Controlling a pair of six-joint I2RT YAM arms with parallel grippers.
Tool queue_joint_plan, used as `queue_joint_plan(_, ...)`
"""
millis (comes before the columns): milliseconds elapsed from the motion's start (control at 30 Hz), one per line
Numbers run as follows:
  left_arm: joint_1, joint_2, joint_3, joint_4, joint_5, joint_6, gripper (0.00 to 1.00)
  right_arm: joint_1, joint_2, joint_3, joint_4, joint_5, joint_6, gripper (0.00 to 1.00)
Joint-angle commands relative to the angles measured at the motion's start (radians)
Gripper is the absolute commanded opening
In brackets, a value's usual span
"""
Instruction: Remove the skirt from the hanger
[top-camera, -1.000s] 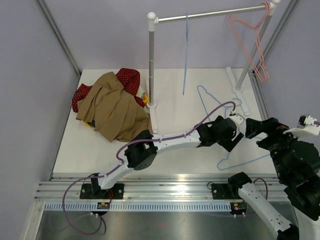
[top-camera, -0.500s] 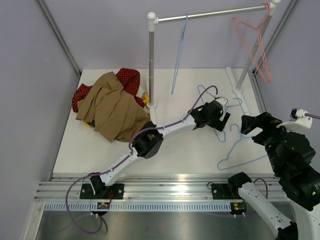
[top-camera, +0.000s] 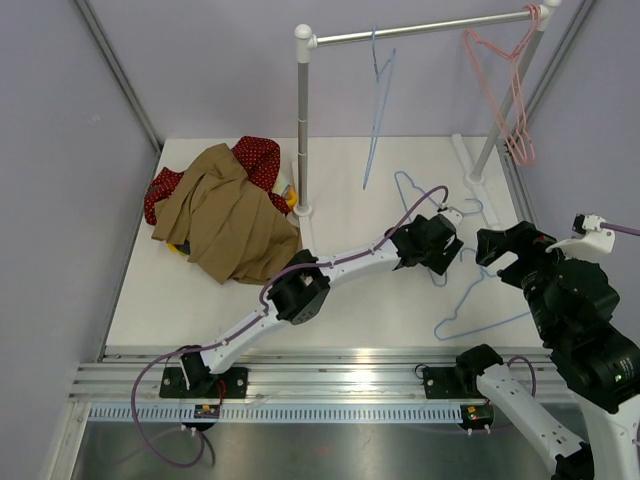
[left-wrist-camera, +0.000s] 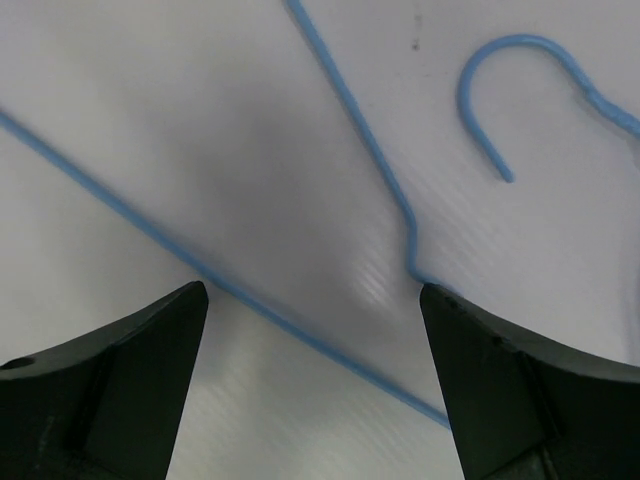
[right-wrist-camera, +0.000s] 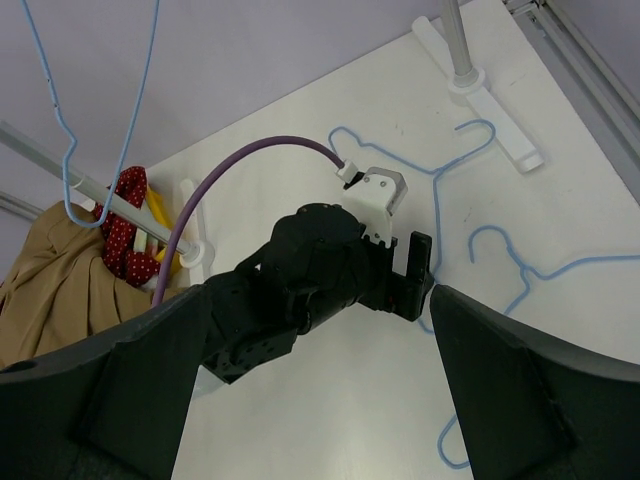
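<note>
A tan skirt (top-camera: 225, 215) lies in a heap at the table's left, partly over a red dotted garment (top-camera: 258, 155); no hanger shows in it. It also shows in the right wrist view as the tan skirt (right-wrist-camera: 50, 280). Two bare blue hangers lie on the table, one hanger (top-camera: 408, 195) behind my left gripper (top-camera: 447, 255) and the other hanger (top-camera: 480, 300) in front of it. The left gripper (left-wrist-camera: 313, 330) hangs open just above the table, a blue hanger wire (left-wrist-camera: 250, 300) running between its fingers. My right gripper (top-camera: 497, 250) hovers open and empty to the right, and the right gripper (right-wrist-camera: 320, 292) faces the left wrist.
A clothes rack stands at the back, its post (top-camera: 302, 120) next to the skirt pile. A blue hanger (top-camera: 377, 110) and a pink hanger (top-camera: 505, 90) hang from its rail. The rack's right foot (top-camera: 470, 165) lies near the table hangers.
My left gripper swung left and back, then came a little forward again over the blue hangers. The blue hanger on the rail is swinging. The right gripper shifted slightly.
</note>
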Motion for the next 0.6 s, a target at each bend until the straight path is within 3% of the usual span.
queue_joint_plan(0, 0.043, 0.017, -0.010, -0.118, -0.075, -0.020, 0.89, -0.003, -0.019, -0.012, 0.045, -0.017, 0.017, 0.98)
queue_joint_plan(200, 0.040, -0.031, -0.092, -0.220, -0.065, -0.033, 0.79, -0.003, -0.027, 0.008, 0.033, -0.054, 0.029, 0.98)
queue_joint_plan(500, 0.036, -0.190, -0.466, -0.444, -0.203, -0.255, 0.64, -0.005, -0.084, 0.029, 0.024, -0.069, 0.037, 0.98)
queue_joint_plan(567, 0.013, -0.264, -0.628, -0.446, -0.212, -0.315, 0.62, -0.002, -0.087, 0.034, 0.026, -0.078, 0.040, 0.98)
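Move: The farther of the two blue hangers on the table has its middle some 11 cm ahead of the left hand and 5 cm to its left, about 2 cm below; its near end already lies between and under the fingers. The nearer blue hanger is centred roughly 8 cm right and 11 cm back, and the rack's right foot 25 cm ahead and 11 cm right. From the right hand, the farther hanger lies about 26 cm ahead, 3 cm left and 35 cm down. Low over the table, the left hand goes forward a touch and then sweeps left about 10 cm, easing back a few centimetres and sinking slightly at the end, one fingertip inside the farther hanger's near corner pushing its long bar along the table. On the way the wrist turns counter-clockwise some 15 degrees and the fingers draw in from nearly wide open to about two thirds without gripping the wire, while the empty right hand backs off about 2 cm and rises a little. ##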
